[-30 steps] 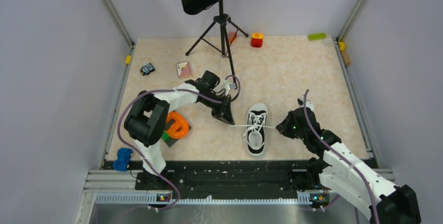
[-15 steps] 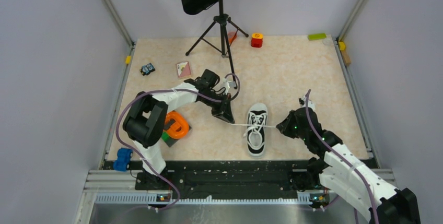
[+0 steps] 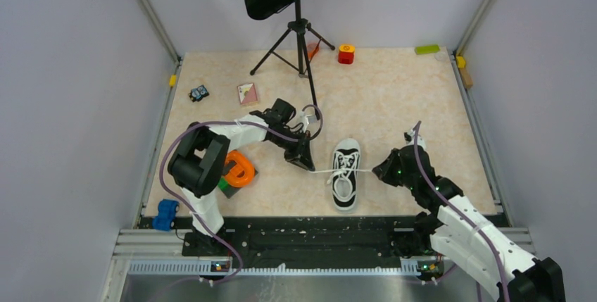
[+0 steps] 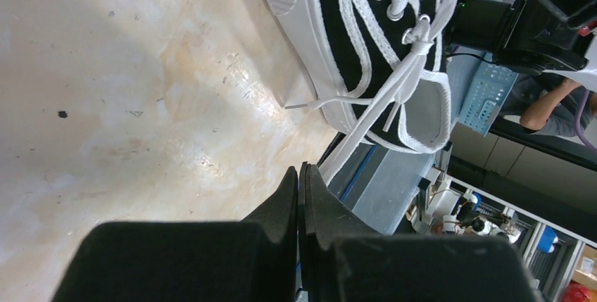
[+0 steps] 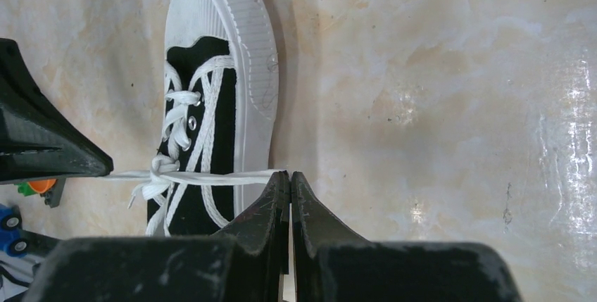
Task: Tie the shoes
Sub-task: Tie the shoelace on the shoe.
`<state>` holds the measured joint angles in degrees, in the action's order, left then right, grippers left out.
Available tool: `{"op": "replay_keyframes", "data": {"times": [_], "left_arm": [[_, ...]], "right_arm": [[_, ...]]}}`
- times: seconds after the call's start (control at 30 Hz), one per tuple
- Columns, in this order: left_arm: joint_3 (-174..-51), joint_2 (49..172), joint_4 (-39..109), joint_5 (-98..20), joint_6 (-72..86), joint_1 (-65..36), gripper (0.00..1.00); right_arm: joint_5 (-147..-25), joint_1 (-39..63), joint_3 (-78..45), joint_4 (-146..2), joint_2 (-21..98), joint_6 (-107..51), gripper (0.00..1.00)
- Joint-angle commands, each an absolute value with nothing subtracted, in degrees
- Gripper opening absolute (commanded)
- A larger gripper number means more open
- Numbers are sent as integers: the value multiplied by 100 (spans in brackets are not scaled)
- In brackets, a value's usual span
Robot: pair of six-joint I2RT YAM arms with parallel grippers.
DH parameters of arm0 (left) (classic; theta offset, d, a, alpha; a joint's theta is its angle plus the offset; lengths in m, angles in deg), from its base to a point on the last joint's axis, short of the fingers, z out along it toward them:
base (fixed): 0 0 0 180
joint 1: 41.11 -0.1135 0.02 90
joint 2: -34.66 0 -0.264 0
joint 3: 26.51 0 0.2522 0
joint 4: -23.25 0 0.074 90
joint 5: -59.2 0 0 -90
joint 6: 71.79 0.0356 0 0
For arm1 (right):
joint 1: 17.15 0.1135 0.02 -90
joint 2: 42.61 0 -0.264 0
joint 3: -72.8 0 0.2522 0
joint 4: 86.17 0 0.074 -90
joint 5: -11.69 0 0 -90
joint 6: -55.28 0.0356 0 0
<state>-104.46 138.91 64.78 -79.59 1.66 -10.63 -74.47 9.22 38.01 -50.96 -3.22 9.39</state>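
Observation:
The shoe (image 3: pixel 346 175), a black low-top with white toe cap and sole, lies near the middle of the table's near edge, toe toward the far side. It also shows in the left wrist view (image 4: pixel 366 41) and the right wrist view (image 5: pixel 220 98). Its white laces (image 3: pixel 325 170) run taut out both sides from a knot (image 5: pixel 162 169) over the tongue. Left of the shoe, my left gripper (image 3: pixel 308 166) is shut on a lace strand (image 4: pixel 366 122) at its fingertips (image 4: pixel 301 170). Just right of the shoe, my right gripper (image 5: pixel 289 175) is shut on the other strand (image 5: pixel 225 176).
A music stand's tripod (image 3: pixel 300 41) stands at the back, one leg reaching toward the left arm. An orange ring (image 3: pixel 239 168) and a blue toy (image 3: pixel 167 214) sit at the near left. Small items lie along the far edge: a toy car (image 3: pixel 199 93), a card (image 3: pixel 247 93), a red block (image 3: pixel 346 53).
Hardly anything: the left gripper has edged slightly toward the near side. Both grippers stay shut and the lace stays taut.

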Motion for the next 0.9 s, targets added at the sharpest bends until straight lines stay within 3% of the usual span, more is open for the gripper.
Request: {"op": "replay_keyframes", "data": {"times": [0.0, 0.2, 0.23, 0.27, 0.3, 0.37, 0.57, 0.87], "left_arm": [[-10316, 13855, 6727, -7759, 330, -1180, 0], [-10687, 13755, 6920, -7790, 285, -1001, 0], [-10751, 13746, 6934, -7797, 265, -943, 0], [-10797, 13735, 6912, -7811, 228, -888, 0], [-10845, 13725, 6877, -7854, 177, -837, 0], [-10920, 13719, 6800, -7918, 83, -736, 0], [-11181, 13705, 6660, -7962, -113, -647, 0], [-11605, 14039, 6296, -8103, -432, -700, 0]], "right_arm": [[-7019, 715, 3877, -4766, -395, 808, 0], [-7290, 712, 3607, -4906, -324, 669, 0], [-7336, 711, 3517, -4919, -320, 612, 8], [-7345, 711, 3414, -4885, -297, 587, 25], [-7336, 710, 3288, -4841, -276, 565, 36], [-7320, 711, 3029, -4762, -262, 507, 47], [-7804, 820, 2404, -4892, -90, 693, 49], [-7122, 2925, 1972, -5434, 968, 1443, 50]]}}
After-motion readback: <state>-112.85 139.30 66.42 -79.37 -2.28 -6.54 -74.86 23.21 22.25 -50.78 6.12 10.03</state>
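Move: The lace knot on the shoe lies about 10 cm left of the right hand, level fore and aft and roughly 1 cm lower; the shoe's toe is 9 cm ahead and 9 cm left, the shoe opening 6 cm back and 10 cm left. From the left hand, also pinching lace, the knot is some 11 cm right and 1 cm lower; the orange ring lies about 26 cm left, level fore and aft. Right fingers release the lace, rise, then swing about 8 cm left over the shoe; left, still pinching, lifts rightward. ##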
